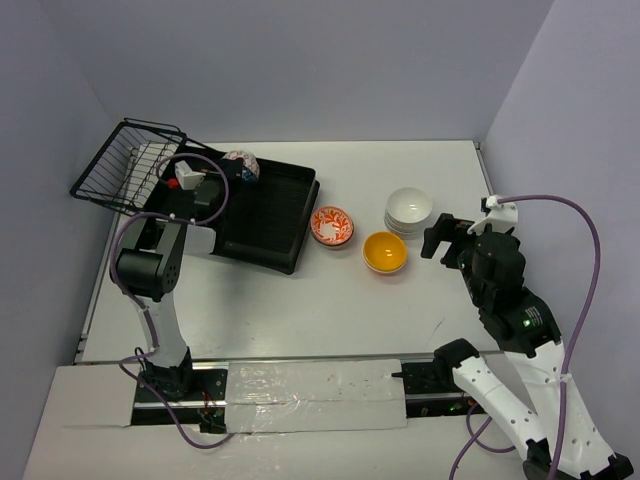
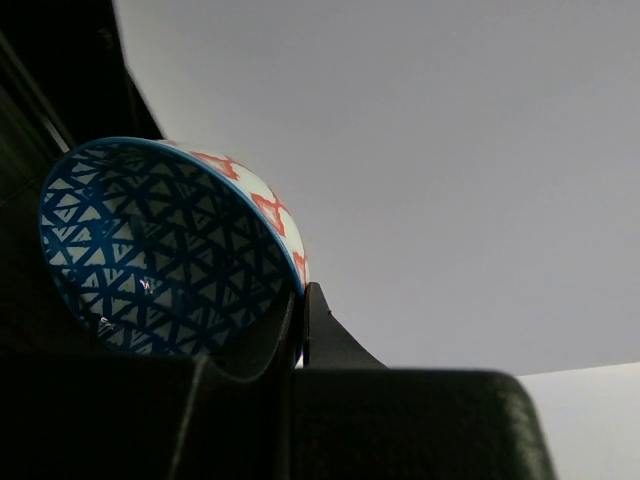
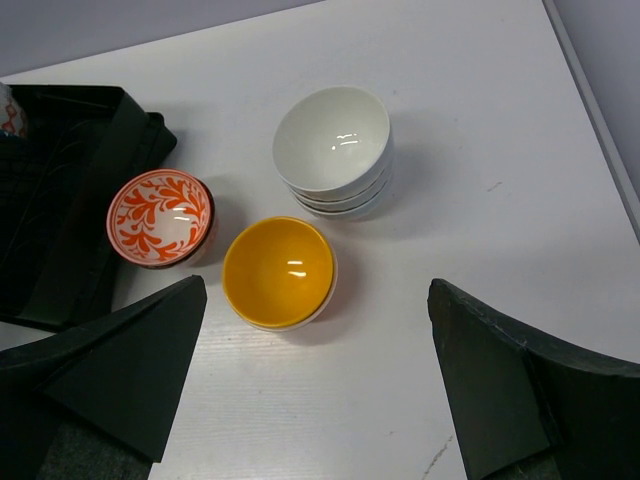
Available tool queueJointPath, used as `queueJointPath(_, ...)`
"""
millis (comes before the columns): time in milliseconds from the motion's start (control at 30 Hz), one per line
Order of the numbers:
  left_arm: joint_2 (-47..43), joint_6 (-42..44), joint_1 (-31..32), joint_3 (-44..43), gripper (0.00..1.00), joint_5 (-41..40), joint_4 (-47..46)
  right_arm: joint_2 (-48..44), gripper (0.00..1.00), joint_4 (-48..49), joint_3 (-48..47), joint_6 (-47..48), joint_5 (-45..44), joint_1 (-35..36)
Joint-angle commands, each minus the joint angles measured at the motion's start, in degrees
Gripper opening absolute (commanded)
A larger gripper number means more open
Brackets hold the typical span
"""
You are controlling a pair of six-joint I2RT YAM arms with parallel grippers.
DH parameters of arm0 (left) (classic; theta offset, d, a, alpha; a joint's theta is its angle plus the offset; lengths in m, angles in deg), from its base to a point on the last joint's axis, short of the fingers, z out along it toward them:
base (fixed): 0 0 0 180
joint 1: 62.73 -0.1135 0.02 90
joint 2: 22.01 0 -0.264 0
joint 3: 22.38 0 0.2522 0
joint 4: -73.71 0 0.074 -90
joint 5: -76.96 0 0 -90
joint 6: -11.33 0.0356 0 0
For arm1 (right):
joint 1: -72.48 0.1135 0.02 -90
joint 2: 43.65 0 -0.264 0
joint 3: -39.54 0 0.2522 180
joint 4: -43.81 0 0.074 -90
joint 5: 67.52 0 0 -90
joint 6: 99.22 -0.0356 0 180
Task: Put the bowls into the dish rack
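My left gripper [image 1: 233,172] hangs over the far end of the black dish rack [image 1: 262,225], shut on the rim of a bowl [image 1: 243,163]. That bowl [image 2: 160,250] is blue-patterned inside and white with red marks outside, tilted on its side, with its edge pinched in the left gripper [image 2: 299,305]. On the table right of the rack sit an orange-patterned bowl [image 1: 332,225], a yellow bowl [image 1: 384,251] and a stack of white bowls [image 1: 409,208]. My right gripper [image 1: 443,240] stands open just right of the yellow bowl [image 3: 279,272] and holds nothing.
A black wire basket [image 1: 130,165] stands tilted at the rack's far left end. Grey walls close in the table at the back and both sides. The rack's corner [image 3: 70,200] shows left of the orange-patterned bowl [image 3: 160,216]. The white stack [image 3: 333,140] lies near the table's right edge.
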Motion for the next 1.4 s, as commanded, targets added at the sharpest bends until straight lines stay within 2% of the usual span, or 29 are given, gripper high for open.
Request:
queueJointPath(0,-0.5,-1.8,0.3,1.1,0.02,-0.7,-7.1,-0.5,0.99,0.7,-0.8,0.4,0.2,0.4)
queueJointPath(200,-1.8,-1.5,0.3,2.3,0.05,-0.7,-6.3,-0.7,0.99,0.7,-0.5,0.0,0.6,0.5)
queueJointPath(300,-2.7,-1.4,0.3,2.5,0.15,-0.4,-5.7,-1.1,0.99,0.8,-0.4,-0.2,1.0,0.5)
queueJointPath(333,-3.0,-1.0,0.3,2.5,0.22,-0.2,-5.3,-1.3,0.99,0.8,-0.4,-0.2,1.1,0.4)
queueJointPath(433,-4.4,-0.3,0.3,1.9,0.37,0.3,-2.4,-1.5,0.99,0.8,-0.5,-0.2,1.3,0.5)
queueJointPath(500,-5.6,0.0,0.4,2.0,0.44,0.5,-1.2,-1.8,0.99,0.7,-0.5,-0.1,1.3,0.5)
queueJointPath(533,-6.1,0.1,0.4,2.2,0.51,0.6,-1.0,-2.1,0.99,0.6,-0.4,-0.1,1.3,0.5)
queueJointPath(667,-10.6,0.8,0.4,2.9,0.64,0.8,3.0,-2.8,0.99,0.6,-0.5,-0.1,1.8,0.4)
queueJointPath(800,-17.1,4.3,0.9,-0.8,0.78,2.7,16.6,-3.4,0.99,0.4,-0.5,-0.2,2.1,0.4)
queueJointPath(833,-18.5,7.8,1.2,-2.1,0.80,3.1,25.0,-3.7,0.99,0.4,-0.6,-0.1,2.1,0.5)
queueJointPath(900,-21.9,12.7,2.9,-7.8,0.88,3.6,34.1,-4.0,0.99,0.3,-0.6,0.0,2.0,0.5)
queueJointPath(933,-22.8,17.8,3.8,-10.0,0.93,3.1,43.9,-4.2,0.99,0.1,-0.7,0.1,2.1,0.4)
queueJointPath(967,-23.4,20.9,4.7,-12.3,0.96,2.9,48.5,-4.3,0.99,0.1,-0.7,0.2,2.1,0.5)
queueJointPath(1033,-23.4,28.5,8.0,-20.0,0.98,3.1,57.5,-4.4,0.99,0.1,-0.7,0.5,2.3,0.4)
queueJointPath(1067,-22.5,31.1,9.1,-22.6,0.98,3.4,65.9,-4.5,0.99,0.1,-0.5,0.8,2.4,0.4)
queueJointPath(1200,-19.5,43.7,16.6,-33.4,0.98,7.2,79.4,-4.3,0.99,0.3,-0.4,1.1,3.4,0.4)
queueJointPath(1233,-18.8,50.5,18.0,-34.8,0.98,9.9,81.4,-4.3,0.99,0.4,-0.2,1.1,3.6,0.5)
queueJointPath(1300,-15.5,57.8,22.4,-40.4,0.98,11.4,89.7,-4.3,0.99,0.5,0.0,1.0,4.4,0.5)
queueJointPath(1333,-14.2,65.3,23.8,-42.0,0.98,12.2,92.5,-4.4,0.99,0.8,0.2,0.9,4.8,0.5)
queueJointPath(1367,-11.5,69.2,25.4,-43.5,0.98,12.2,95.3,-4.5,0.99,1.0,0.4,0.8,5.1,0.5)
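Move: The blue bowl is pinched by its top rim in the left hand and hangs on edge, its middle about 5 cm below. Its place in the dish rack is right underneath, some 7 cm below the hand. The red bowl is about 26 cm right, 15 cm back and 13 cm lower; the yellow bowl is 39 cm right and 22 cm back. From the right hand, that rack place is roughly 31 cm ahead, 50 cm left and 20 cm below. The left fingers lower the blue bowl's last 1.5 cm or so into the rack, then open wide and let go of its rim. The hand draws back slightly as it climbs clear, then swings faster to the right and back, out across the tray towards the red bowl, some 17 cm right and 13 cm higher by the end. The wrist rolls its left side up by about 55 degrees while turning clockwise. ##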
